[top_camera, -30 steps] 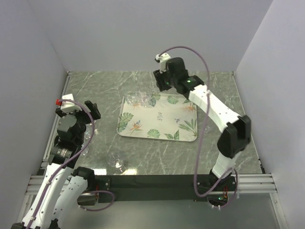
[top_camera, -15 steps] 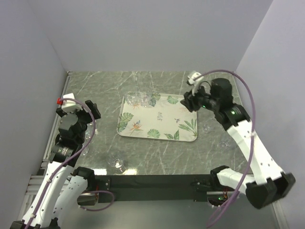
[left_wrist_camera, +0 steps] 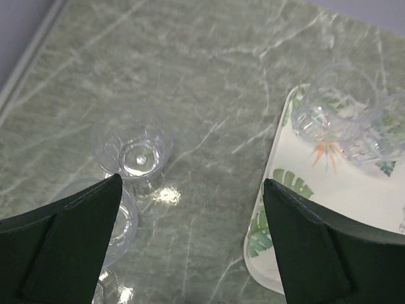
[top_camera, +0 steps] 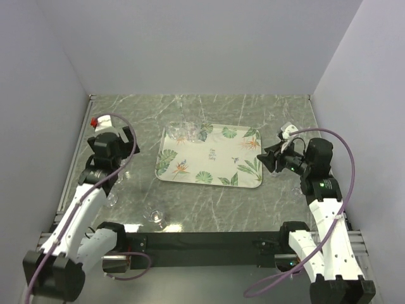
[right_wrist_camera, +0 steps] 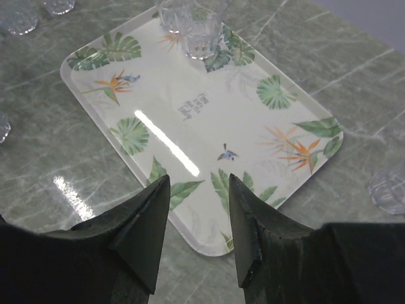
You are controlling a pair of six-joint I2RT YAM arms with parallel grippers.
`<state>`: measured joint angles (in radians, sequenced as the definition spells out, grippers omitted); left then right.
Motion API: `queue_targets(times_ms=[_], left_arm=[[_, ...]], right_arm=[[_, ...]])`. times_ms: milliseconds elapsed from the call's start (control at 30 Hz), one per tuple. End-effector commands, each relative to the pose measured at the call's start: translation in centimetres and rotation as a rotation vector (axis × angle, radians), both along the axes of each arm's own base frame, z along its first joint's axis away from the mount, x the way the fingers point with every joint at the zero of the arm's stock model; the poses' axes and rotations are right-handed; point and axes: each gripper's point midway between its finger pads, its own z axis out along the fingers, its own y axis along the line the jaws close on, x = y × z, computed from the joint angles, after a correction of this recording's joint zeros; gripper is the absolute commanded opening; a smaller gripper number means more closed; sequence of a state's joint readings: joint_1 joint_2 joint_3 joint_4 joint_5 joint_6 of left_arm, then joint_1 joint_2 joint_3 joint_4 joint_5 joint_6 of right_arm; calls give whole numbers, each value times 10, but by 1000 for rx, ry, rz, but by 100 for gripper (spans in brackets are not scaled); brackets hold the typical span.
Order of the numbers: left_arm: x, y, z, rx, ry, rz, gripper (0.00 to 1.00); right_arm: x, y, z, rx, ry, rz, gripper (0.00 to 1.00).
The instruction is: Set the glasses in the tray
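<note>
The tray lies mid-table, cream with green leaves and orange flowers. Two clear glasses stand in its far left corner, also in the left wrist view and the right wrist view. My left gripper is open and empty left of the tray, above three loose glasses. My right gripper is open and empty at the tray's right end, its fingertips at the tray's right edge.
Another glass stands near the front edge, left of centre. A glass stands on the table right of the tray. Grey walls close in the marbled table on three sides.
My right arm has swung from the middle of the tray's far edge to the right of the tray. My left gripper has shifted slightly farther from the base.
</note>
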<state>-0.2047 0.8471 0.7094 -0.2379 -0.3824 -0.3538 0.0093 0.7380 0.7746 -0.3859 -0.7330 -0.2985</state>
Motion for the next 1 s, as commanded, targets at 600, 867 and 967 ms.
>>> queue_targets(times_ms=[600,867,967], left_arm=[[80,30,-65,-192,416,20,72],[81,30,-101,-149,559,60,62],[81,29,-109,-116,591,72,54]], right_arm=[[-1,-14,16,69,-58,-28,50],[1,-16,16,67,-58,-39,50],[1,-17,15,65,-54,-41,50]])
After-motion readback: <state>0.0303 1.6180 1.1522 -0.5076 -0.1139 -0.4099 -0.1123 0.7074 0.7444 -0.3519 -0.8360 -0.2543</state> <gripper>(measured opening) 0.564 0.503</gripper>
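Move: The farthest glass of the left-hand row stands about 9 cm ahead of the left hand, 5 cm to its left and 17 cm below. The row's second glass is level with the hand, roughly 6 cm left; the third is some 8 cm back and 6 cm left. The tray's middle lies 9 cm ahead and 30 cm right. From the right hand, the farthest glass is about 14 cm ahead and 50 cm left. Left hand reaches forward about 8 cm, then sinks 12 cm overall towards the farthest glass, tipping down, fingers half closing. ##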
